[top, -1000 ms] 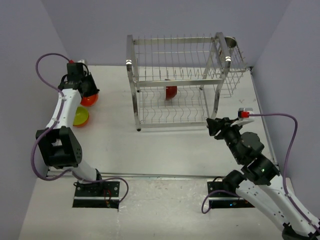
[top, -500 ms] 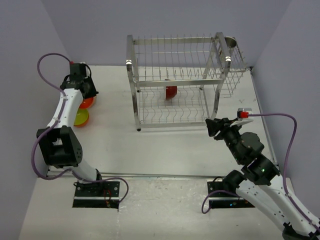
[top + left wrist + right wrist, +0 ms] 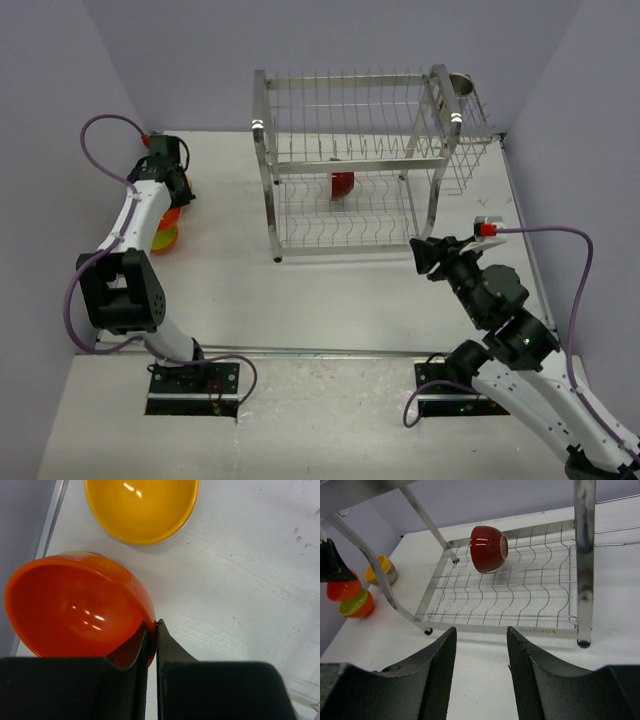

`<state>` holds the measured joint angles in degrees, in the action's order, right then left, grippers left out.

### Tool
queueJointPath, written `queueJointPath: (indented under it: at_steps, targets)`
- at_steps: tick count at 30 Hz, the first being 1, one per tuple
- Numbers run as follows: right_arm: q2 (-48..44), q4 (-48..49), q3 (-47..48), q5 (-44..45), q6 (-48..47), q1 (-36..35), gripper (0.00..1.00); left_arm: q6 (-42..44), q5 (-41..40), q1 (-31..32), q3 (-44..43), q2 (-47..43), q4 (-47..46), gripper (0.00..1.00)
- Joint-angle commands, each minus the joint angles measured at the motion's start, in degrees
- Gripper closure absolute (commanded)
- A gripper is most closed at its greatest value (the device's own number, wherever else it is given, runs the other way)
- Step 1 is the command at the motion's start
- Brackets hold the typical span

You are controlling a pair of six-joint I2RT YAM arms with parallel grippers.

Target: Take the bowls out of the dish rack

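Note:
My left gripper is shut on the rim of an orange-red bowl, holding it just over a lime-green bowl at the table's far left. A yellow bowl sits just beyond them. The steel dish rack stands at the back centre. One dark red bowl lies on its side on the lower tier. My right gripper is open and holds nothing, high over the table just in front of the rack's right front post.
A small metal cup sits in the wire side basket at the rack's top right. In the right wrist view the unloaded bowls cluster left of the rack. Purple walls close in on both sides of the table.
The left arm has carried the orange-red bowl nearer and to the left, over the lime-green bowl. The right arm has not moved.

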<state>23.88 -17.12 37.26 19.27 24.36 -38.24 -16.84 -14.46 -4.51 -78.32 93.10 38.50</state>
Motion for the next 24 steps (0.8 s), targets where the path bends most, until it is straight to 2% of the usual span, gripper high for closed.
queueJointPath:
  at_steps: [1, 12, 24]
  targets:
    - [-1.0, 2.3, -0.2, -1.7, -0.8, -0.3, 0.54, 0.6, -3.6, -0.3, 1.0, -2.0, -0.2, 1.00]
    - [-2.2, 2.2, -0.5, -1.6, -0.7, -0.9, 0.54, 0.9, -2.6, -3.7, 5.8, -0.5, -3.5, 1.00]
    - [-2.3, 2.3, -0.8, -0.8, -0.8, -1.1, 0.54, 0.9, -1.4, -4.9, 3.1, 3.8, -3.7, 1.00]
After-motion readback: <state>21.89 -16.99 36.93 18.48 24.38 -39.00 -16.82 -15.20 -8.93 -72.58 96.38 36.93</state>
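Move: The left hand already holds an orange bowl by its rim; the green bowl stacked in another orange bowl, where the held bowl is being taken, lies about 6 cm to this hand's left, 5 cm back and 11 cm below. The yellow bowl's stack is some 8 cm ahead and 6 cm left, also 11 cm down; the dish rack's near left foot is roughly 26 cm right and 9 cm back, 15 cm down. From the right hand the green bowl is about 60 cm left, 14 cm ahead and 24 cm below. With its fingers still shut on the rim, the left hand lowers the orange bowl about 5 cm towards the green bowl, drawing back some 3 cm and, more in the middle of the way, shifting about 3 cm left to bring the bowl over the green one's mouth. The sideways and backward travel then all but ends and the last couple of centimetres go nearly straight down, the fingers having tipped more steeply downward by some 5 to 10 degrees, with a slight counter-clockwise turn. ##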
